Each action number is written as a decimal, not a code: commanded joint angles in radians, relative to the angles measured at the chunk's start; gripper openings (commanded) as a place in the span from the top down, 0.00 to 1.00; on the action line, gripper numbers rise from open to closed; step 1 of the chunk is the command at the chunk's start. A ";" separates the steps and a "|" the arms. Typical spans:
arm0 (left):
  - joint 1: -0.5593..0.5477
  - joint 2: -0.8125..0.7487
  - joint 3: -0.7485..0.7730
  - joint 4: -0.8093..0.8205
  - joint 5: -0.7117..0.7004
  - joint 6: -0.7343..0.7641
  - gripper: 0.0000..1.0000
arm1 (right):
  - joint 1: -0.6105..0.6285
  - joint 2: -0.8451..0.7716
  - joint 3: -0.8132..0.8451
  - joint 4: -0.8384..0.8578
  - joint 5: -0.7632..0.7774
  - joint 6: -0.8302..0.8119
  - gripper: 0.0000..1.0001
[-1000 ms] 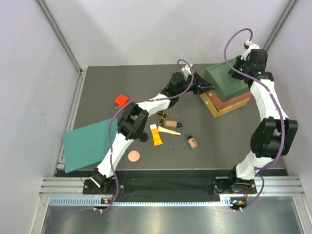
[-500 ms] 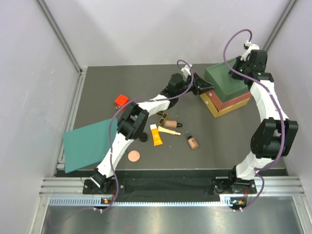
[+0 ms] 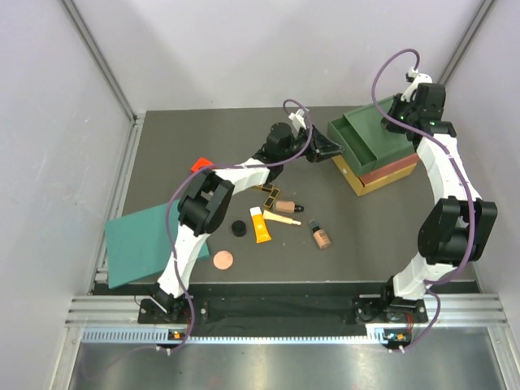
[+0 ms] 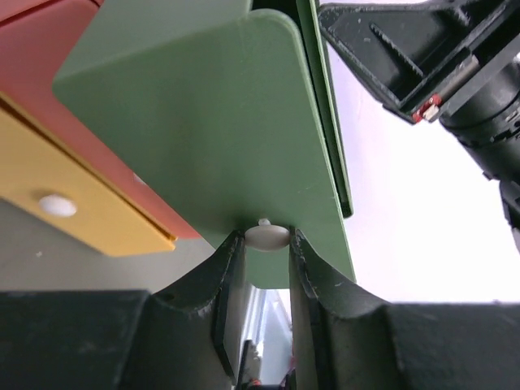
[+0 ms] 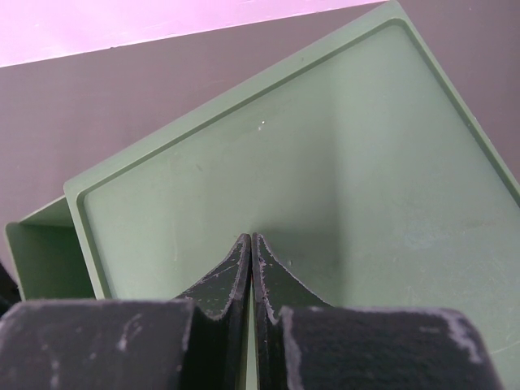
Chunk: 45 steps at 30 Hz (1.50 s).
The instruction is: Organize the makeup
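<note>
My left gripper is shut on the white knob of the green top drawer, which stands pulled out from the stacked drawer box. On the box's green lid rests my right gripper, shut and empty. The makeup lies on the mat in the top view: orange tube, cream stick, two beige bottles, black-gold palette, black compact and copper disc.
A large teal sheet hangs over the mat's left edge. A small red object lies behind my left arm. The red and yellow drawers are closed. Grey walls close in the table on three sides.
The left gripper has drawn back to the left with the knob, sliding the green drawer out of the box. The left elbow swung left, uncovering the black compact. The right arm held still.
</note>
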 commanded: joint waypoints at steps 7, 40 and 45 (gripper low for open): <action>0.012 -0.147 -0.149 -0.149 0.005 0.212 1.00 | 0.001 0.040 -0.060 -0.198 0.033 -0.029 1.00; 0.041 -0.281 -0.273 -0.417 -0.087 0.508 0.46 | 0.001 0.085 -0.036 -0.196 0.001 -0.021 1.00; 0.043 -0.347 -0.290 -0.487 -0.125 0.614 0.32 | 0.001 0.082 -0.039 -0.196 0.000 -0.023 1.00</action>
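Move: The left hand already holds the knob of the green top drawer, which is partly open. The yellow bottom drawer's knob lies some 5 cm to this hand's right, 2 cm farther out and about 11 cm lower. On the table, roughly 16 cm below the hand, one dropper bottle lies about 15 cm back and 3 cm left, another bottle 6 cm back and 12 cm left. From the right hand, the top drawer's knob is some 12 cm left, 7 cm back and 5 cm lower. Leftward and slightly back, slowing as it goes, the left hand pulls the green drawer out by its pinched knob for about 5 cm. Its fingers then open off the knob and the hand drops some 4 cm, fingertips tilting down about 20 degrees in all. The right hand stays put, closed tips resting on the lid. ##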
